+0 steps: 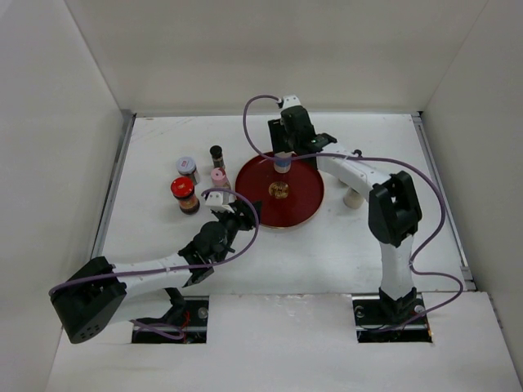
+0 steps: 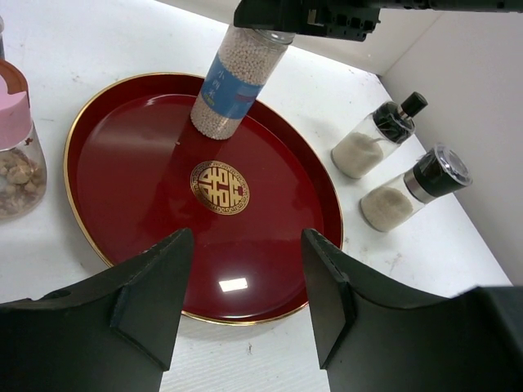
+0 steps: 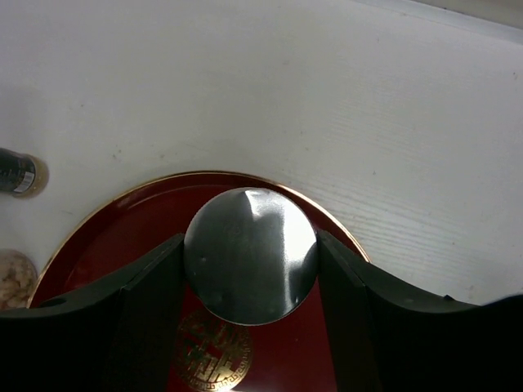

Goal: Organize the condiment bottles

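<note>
My right gripper point(image 1: 283, 157) is shut on the white blue-banded cylinder point(image 2: 234, 75), whose silver top point(image 3: 250, 255) fills the gap between the fingers. The cylinder leans a little, with its base at the far part of the round dark-red tray point(image 1: 304, 204). My left gripper point(image 2: 245, 302) is open and empty over the tray's near-left rim. Left of the tray stand the red-capped dark jar point(image 1: 185, 196), silver-lidded jar point(image 1: 187, 168), thin dark bottle point(image 1: 216, 154) and pink-capped jar point(image 1: 219, 177). Right of it stand the black-topped shaker point(image 2: 378, 135) and grey-capped beige shaker point(image 2: 415, 189).
The tray point(image 2: 131, 188) holds nothing besides the cylinder. White walls close in the table on the left, far and right sides. My right arm point(image 1: 359, 173) reaches across above the two shakers.
</note>
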You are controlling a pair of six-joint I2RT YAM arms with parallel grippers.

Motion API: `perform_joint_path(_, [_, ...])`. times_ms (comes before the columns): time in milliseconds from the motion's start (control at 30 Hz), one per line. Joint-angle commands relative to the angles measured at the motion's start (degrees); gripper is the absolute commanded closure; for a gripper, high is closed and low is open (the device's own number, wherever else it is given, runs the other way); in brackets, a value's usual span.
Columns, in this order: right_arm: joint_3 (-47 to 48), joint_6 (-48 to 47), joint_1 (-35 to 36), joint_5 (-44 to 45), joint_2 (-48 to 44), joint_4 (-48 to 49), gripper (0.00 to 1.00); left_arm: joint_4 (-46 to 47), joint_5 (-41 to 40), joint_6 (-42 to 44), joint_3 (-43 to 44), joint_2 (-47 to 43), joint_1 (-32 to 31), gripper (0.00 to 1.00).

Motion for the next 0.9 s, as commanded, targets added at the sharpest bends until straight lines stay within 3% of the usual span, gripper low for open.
perform_joint_path(0, [-0.12,-0.37,0.01,0.99,-1.02,7.49,0.39,3.30,0.09,-0.81,-0.17,-0.38,0.36,0.47])
perform_joint_path(167, [-1.17,-0.28,0.01,1.08,-4.70,8.02,0.10,3.30,0.27,-0.90,-0.09,-0.20,0.36,0.47])
perform_joint_path(233, [-2.93,0.16,0.01,1.08,-8.21,8.46,0.06,3.30,0.27,-0.90,-0.17,-0.46,0.36,0.47])
perform_joint_path(400, [-13.11,2.70,-3.06,3.35,-19.37,10.30,0.04,3.30,0.27,-0.90,-0.26,-0.90,0.36,0.47])
perform_joint_path(533, [-23.83,4.29,-7.19,11.43,-27.37,8.99,0.04,3.21,0.27,-0.90,-0.26,-1.34,0.36,0.47])
perform_joint_path(700, [-32.89,4.99,-11.67,23.48,-30.90,5.56,0.00,3.12,0.27,-1.07,-0.35,-1.61,0.27,0.46])
perform_joint_path(867, [-34.31,6.74,-16.24,17.28,-29.06,3.36,0.00,2.86,0.27,-1.07,-0.44,-1.96,0.44,0.45])
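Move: My right hand still grips the cap of the blue-label bottle, whose middle is about 6 cm straight below, on the far part of the tray; the tray's middle is 7 cm back and 1 cm left. The black-capped shaker I go for next is some 22 cm right, 5 cm back and 7 cm lower. The steel-banded shaker stands 7 cm nearer me than that one and 2 cm farther right. From my left hand the black-capped shaker is about 19 cm ahead, 32 cm right. I spread my right fingers wide and let go of the blue-label bottle's cap, lift about 8 cm clear, then swing some 23 cm to the right and a little back towards the black-capped shaker. On the way the hand turns about 30 degrees clockwise, and it ends by sinking, open, close above that shaker's cap without having closed on it. ##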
